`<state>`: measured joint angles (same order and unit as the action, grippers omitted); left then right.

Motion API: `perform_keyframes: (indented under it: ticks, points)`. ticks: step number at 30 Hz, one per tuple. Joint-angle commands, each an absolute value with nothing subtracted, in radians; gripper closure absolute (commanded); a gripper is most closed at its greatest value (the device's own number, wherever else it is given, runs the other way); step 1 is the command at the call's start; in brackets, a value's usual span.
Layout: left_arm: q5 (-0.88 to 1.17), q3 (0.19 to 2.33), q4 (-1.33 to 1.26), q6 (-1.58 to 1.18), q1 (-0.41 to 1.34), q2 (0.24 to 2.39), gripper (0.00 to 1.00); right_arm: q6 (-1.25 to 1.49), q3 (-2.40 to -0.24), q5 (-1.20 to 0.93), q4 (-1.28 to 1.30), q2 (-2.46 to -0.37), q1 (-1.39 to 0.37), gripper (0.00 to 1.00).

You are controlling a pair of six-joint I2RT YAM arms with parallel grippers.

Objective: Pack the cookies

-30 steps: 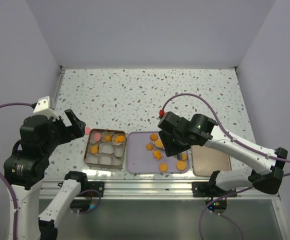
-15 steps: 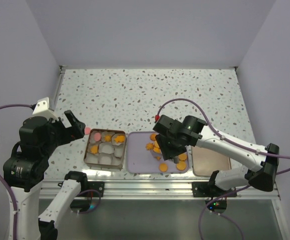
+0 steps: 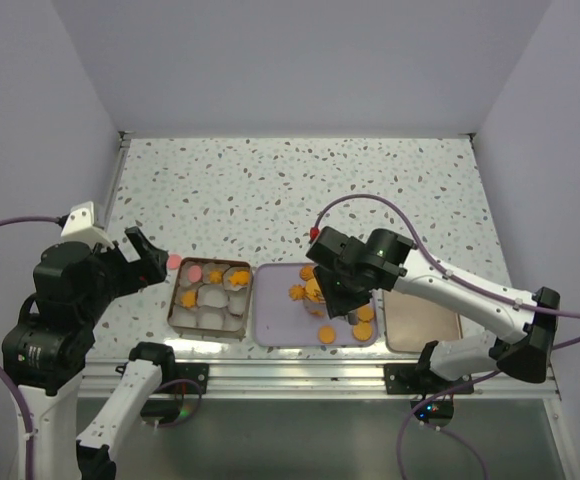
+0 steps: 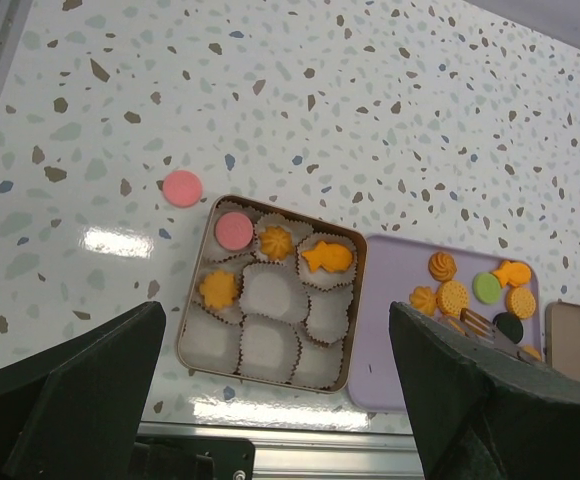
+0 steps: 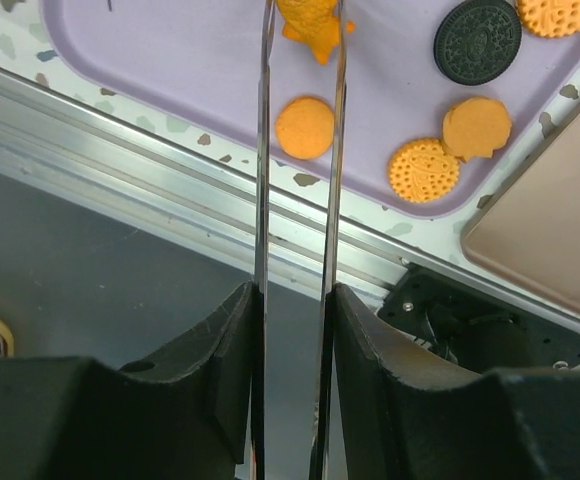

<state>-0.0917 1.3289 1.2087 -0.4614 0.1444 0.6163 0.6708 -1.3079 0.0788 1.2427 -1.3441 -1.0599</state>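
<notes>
The cookies lie partly on a purple tray [image 3: 280, 325] and partly in the white paper cups of a tin [image 4: 360, 300]. That tin holds a pink disc [image 4: 233, 230] and three orange pieces [image 4: 327, 259]. A further pink disc [image 4: 182, 188] sits on the table beside the tin. My right gripper [image 5: 301, 150] carries two long thin blades that flank an orange fish-shaped cookie [image 5: 308, 28] on the tray. The blade tips run out of view. High over the tin's left side, my left gripper [image 4: 280, 390] hangs open and empty.
On the tray also lie a black disc [image 5: 477, 40], several orange discs [image 5: 305, 127] and a green one [image 4: 487, 287]. A tan lid [image 3: 422, 322] rests right of the tray. The metal rail [image 3: 300, 372] marks the table's near edge.
My right arm has shifted slightly over the tray, and its blades have drawn closer together. The left arm has shifted slightly; its gripper stays wide open.
</notes>
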Motion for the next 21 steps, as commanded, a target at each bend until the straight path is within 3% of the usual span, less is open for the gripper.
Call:
perform_keyframes:
  ticks: [1, 11, 21]
  points:
    - [-0.103, 1.333, 1.223, -0.474, 0.147, 0.609, 0.0, 0.68, -1.416, 0.066, 1.246, -1.33, -1.06, 0.71]
    - [-0.103, 1.356, 1.218, -0.476, 0.147, 0.623, 0.0, 0.657, -1.667, -0.19, 1.066, -1.466, -1.063, 0.69]
    - [-0.115, 1.397, 1.239, -0.482, 0.149, 0.63, 0.0, 0.621, -1.947, -0.261, 1.048, -1.759, -1.08, 0.69]
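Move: The right hand grips metal tongs whose tips, about 13 cm below it, already pinch a fish cookie in the lilac tray. The box's empty centre cell is some 25 cm left, 5 cm ahead and 13 cm below. At that height, the boxed fish lies 19 cm left and 9 ahead, the flower cookie 24 left and 10 ahead. From the left hand the cell is about 6 cm right, 2 ahead and 26 below. Still pinching the fish cookie in the tong tips, the right hand lifts it off the tray, rising about 8 cm, then sweeps left some 17 cm and slightly forward, towards the box's centre cell. On the way the wrist tilts about 23 degrees, swinging the tong tips out to the left; the fingers keep their hold on the tongs. ##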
